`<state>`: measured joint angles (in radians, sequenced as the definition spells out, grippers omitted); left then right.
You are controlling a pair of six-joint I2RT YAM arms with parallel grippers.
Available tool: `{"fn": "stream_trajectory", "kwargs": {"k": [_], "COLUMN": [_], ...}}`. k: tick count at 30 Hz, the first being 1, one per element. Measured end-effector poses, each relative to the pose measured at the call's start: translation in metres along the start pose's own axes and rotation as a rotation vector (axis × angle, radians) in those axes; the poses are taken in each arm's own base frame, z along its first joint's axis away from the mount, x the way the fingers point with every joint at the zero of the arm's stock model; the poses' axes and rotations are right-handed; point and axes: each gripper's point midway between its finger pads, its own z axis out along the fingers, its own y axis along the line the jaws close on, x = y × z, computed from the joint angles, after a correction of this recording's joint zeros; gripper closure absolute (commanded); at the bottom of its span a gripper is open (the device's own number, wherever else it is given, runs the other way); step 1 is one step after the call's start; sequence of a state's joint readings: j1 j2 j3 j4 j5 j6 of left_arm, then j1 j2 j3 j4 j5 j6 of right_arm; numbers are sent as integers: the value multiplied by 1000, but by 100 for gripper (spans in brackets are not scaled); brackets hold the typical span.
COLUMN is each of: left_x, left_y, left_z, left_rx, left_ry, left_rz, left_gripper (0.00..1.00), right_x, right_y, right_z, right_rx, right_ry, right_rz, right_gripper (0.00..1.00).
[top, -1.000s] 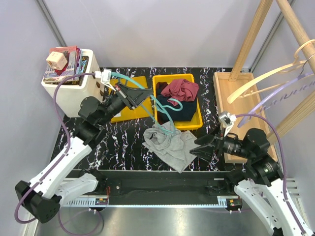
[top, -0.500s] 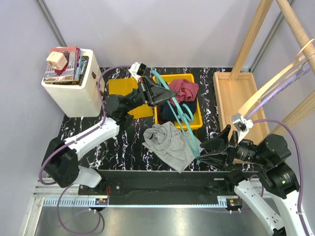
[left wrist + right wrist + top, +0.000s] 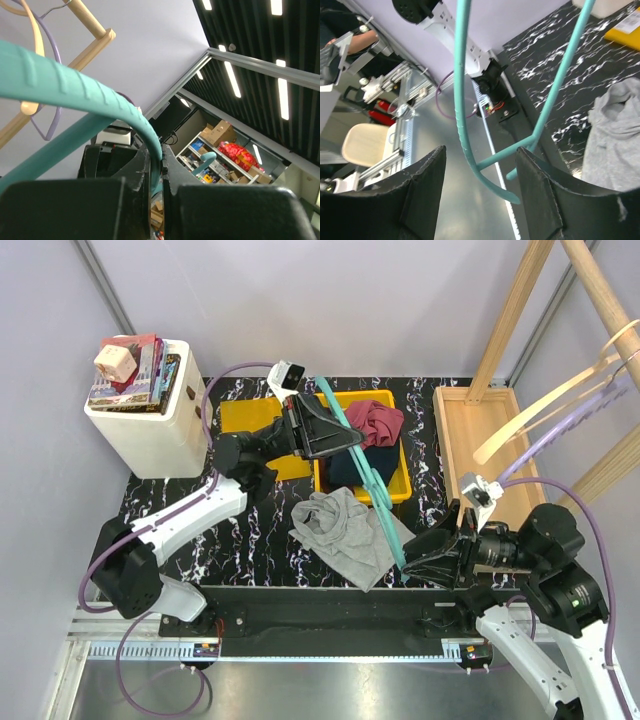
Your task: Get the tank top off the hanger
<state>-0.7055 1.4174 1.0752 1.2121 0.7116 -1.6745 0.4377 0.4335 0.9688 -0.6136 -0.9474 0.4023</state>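
The teal hanger (image 3: 372,490) slants in the air from over the yellow bin down toward the table's front edge. My left gripper (image 3: 338,435) is shut on its upper part; in the left wrist view the teal bar (image 3: 75,90) runs down between the closed jaws (image 3: 156,170). The grey tank top (image 3: 345,535) lies crumpled on the black marbled table (image 3: 250,530), off the hanger. My right gripper (image 3: 408,556) stands open around the hanger's lower end (image 3: 485,165), touching nothing. The tank top (image 3: 615,130) shows at the right of that view.
A yellow bin (image 3: 403,455) with red and dark clothes sits at the back centre. A white box (image 3: 140,430) with books stands back left. At right are a wooden rack (image 3: 480,430) and several hangers (image 3: 560,405). A yellow mat (image 3: 250,415) lies under the left arm.
The left arm swung the teal hanger up and to the right over the bin. The right gripper moved in around the hanger's lower end and its jaws narrowed.
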Motion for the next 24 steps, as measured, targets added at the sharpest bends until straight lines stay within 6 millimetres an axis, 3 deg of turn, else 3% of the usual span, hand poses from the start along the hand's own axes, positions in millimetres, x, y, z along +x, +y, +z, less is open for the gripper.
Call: {"fn": "stream_trajectory", "kwargs": {"k": [3,6,12,14,15,16,19,24], "left_x": [1,3,1,-2,-3,-5,-6,-15], "left_y": [-3,-1,10,18,21,25,29,30], "left_z": [8,14,21,22,22,23,25,17], "left_rx": [-2,-11,-60,-95,-108,-127,-155,-268], "left_ry": [9,15,5,-12,-17,-24,-33,-78], "left_rz": [24,34,48,39,36,31,80,239], "left_gripper": [100,100,100,99,91,69,36,17], "right_x": [6,9,11,8,5,4,1,-15], "right_y": [0,1,5,10,12,15,18,29], "right_z": [3,5,5,4,4,3,2,0], "right_rx": [-34,-60,-98,-121,-129,-133,-140,-138], "right_ry": [20,30,37,26,16,9,-1,-32], "right_rz": [27,38,53,22,6,3,15,28], "right_gripper": [44,58,96,100,100,100,100,100]}}
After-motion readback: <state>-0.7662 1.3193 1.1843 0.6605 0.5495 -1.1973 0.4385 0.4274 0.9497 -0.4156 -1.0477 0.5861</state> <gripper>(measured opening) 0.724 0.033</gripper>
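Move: The teal hanger runs between my hands, its top pinched in my left fingers. Its lower end lies almost at my open right fingertips, about 1 cm back and 1 cm left; my right fingers are roughly 8 cm right, 14 cm back and 12 cm below my left. From my right hand, the grey tank top is about 10 cm ahead, 11 cm left and 28 cm below; the yellow bin is 30 cm ahead, 7 cm left, equally low. I hand the hanger over: my left hand, still gripping, carries it about 3 cm to the right while my right fingers shut on its lower end. Then my left fingers spread and let go, the hand edging forward and turning some 20 degrees, mostly counter-clockwise. My right hand keeps its pinch, easing back slightly, then rising about 3 cm. ##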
